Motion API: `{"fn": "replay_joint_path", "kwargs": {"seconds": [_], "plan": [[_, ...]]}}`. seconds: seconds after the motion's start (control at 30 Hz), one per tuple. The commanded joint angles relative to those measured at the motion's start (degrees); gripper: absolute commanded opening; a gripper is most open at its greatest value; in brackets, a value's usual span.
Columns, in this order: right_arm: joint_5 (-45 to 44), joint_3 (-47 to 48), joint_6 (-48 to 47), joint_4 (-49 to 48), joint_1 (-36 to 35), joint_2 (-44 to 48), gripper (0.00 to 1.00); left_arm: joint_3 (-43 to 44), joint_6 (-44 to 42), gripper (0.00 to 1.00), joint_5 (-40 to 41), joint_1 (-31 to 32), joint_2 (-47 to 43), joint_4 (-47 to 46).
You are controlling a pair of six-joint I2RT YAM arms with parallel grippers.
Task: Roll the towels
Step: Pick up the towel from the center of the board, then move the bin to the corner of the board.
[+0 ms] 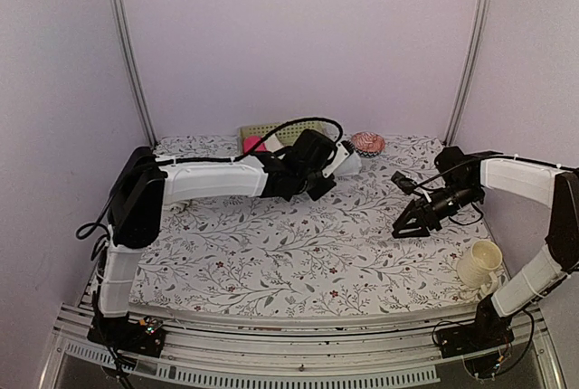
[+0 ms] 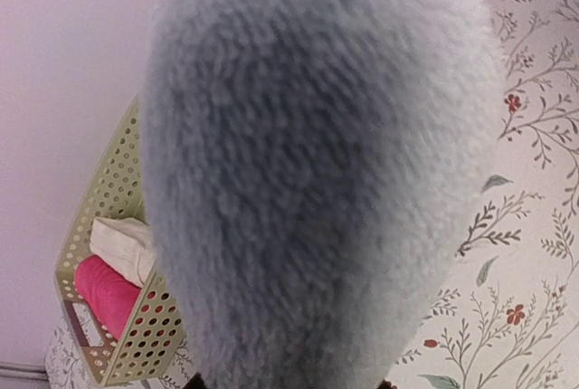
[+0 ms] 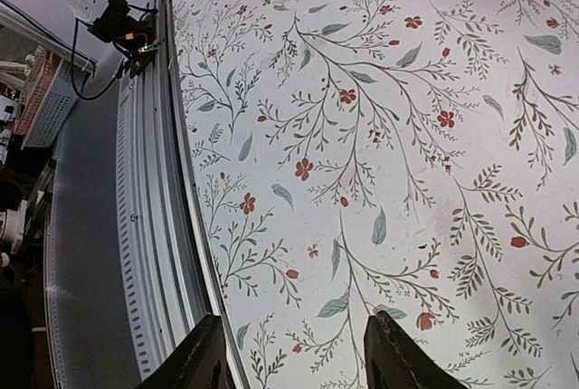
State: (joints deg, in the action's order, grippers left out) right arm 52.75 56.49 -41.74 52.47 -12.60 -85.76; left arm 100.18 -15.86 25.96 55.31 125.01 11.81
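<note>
A light blue fuzzy towel, rolled into a thick bundle, fills most of the left wrist view. My left gripper is shut on it at the back middle of the table, where the towel shows as a pale end sticking out to the right. Its fingers are almost wholly hidden behind the cloth. My right gripper is open with nothing between its fingers, hovering over the flowered tablecloth. In the top view the right gripper is at the right, well apart from the towel.
A yellow-green perforated basket stands against the back wall, holding a pink roll and a cream-white roll. A pink-and-white round object lies at the back right. A cream cup stands at the front right.
</note>
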Motion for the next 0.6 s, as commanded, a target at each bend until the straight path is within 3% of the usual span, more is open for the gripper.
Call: {"fn": "replay_joint_path", "kwargs": {"seconds": [0.0,0.2,0.33,0.57], "plan": [[-1.4,-1.2,1.4,-5.5,0.5,1.0,0.55,9.5,6.4,0.00,-1.2,-3.5,3.4,4.0],[-1.7,-1.6,1.6,-6.1,0.5,-0.2,0.55,23.9,13.9,0.00,-6.2,-7.6,8.6,7.7],[-1.2,-1.4,1.3,-6.1,0.5,-0.8,0.54,32.5,21.0,0.00,-13.6,-11.1,12.6,9.9],[-1.2,-1.4,1.2,-6.1,0.5,-1.9,0.54,34.8,38.1,0.00,-28.8,-18.9,16.4,2.9]]}}
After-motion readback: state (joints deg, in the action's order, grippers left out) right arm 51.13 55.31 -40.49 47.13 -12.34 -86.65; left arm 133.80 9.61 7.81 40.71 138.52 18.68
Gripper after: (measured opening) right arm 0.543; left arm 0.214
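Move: The left hand already holds the rolled light-blue towel. The basket's middle is some 16 cm ahead of that hand, 10 cm to its left and 10 cm below, and its empty right half only about 3 cm left at the same reach. In the basket, the white towel lies roughly 16 cm ahead and 13 cm left, the pink one 19 cm left; the red-and-white bowl stands about 23 cm ahead, 17 cm right. From the right hand, the basket is about 34 cm ahead and 26 cm left. Still pinching the rolled towel at one end, the left hand carries it forward about 13 cm and up some 9 cm, from short of the basket to above its empty right half; the climb levels out at the end as the hand edges left. The wrist rolls left side down by about 35 degrees and the grip stays shut. ##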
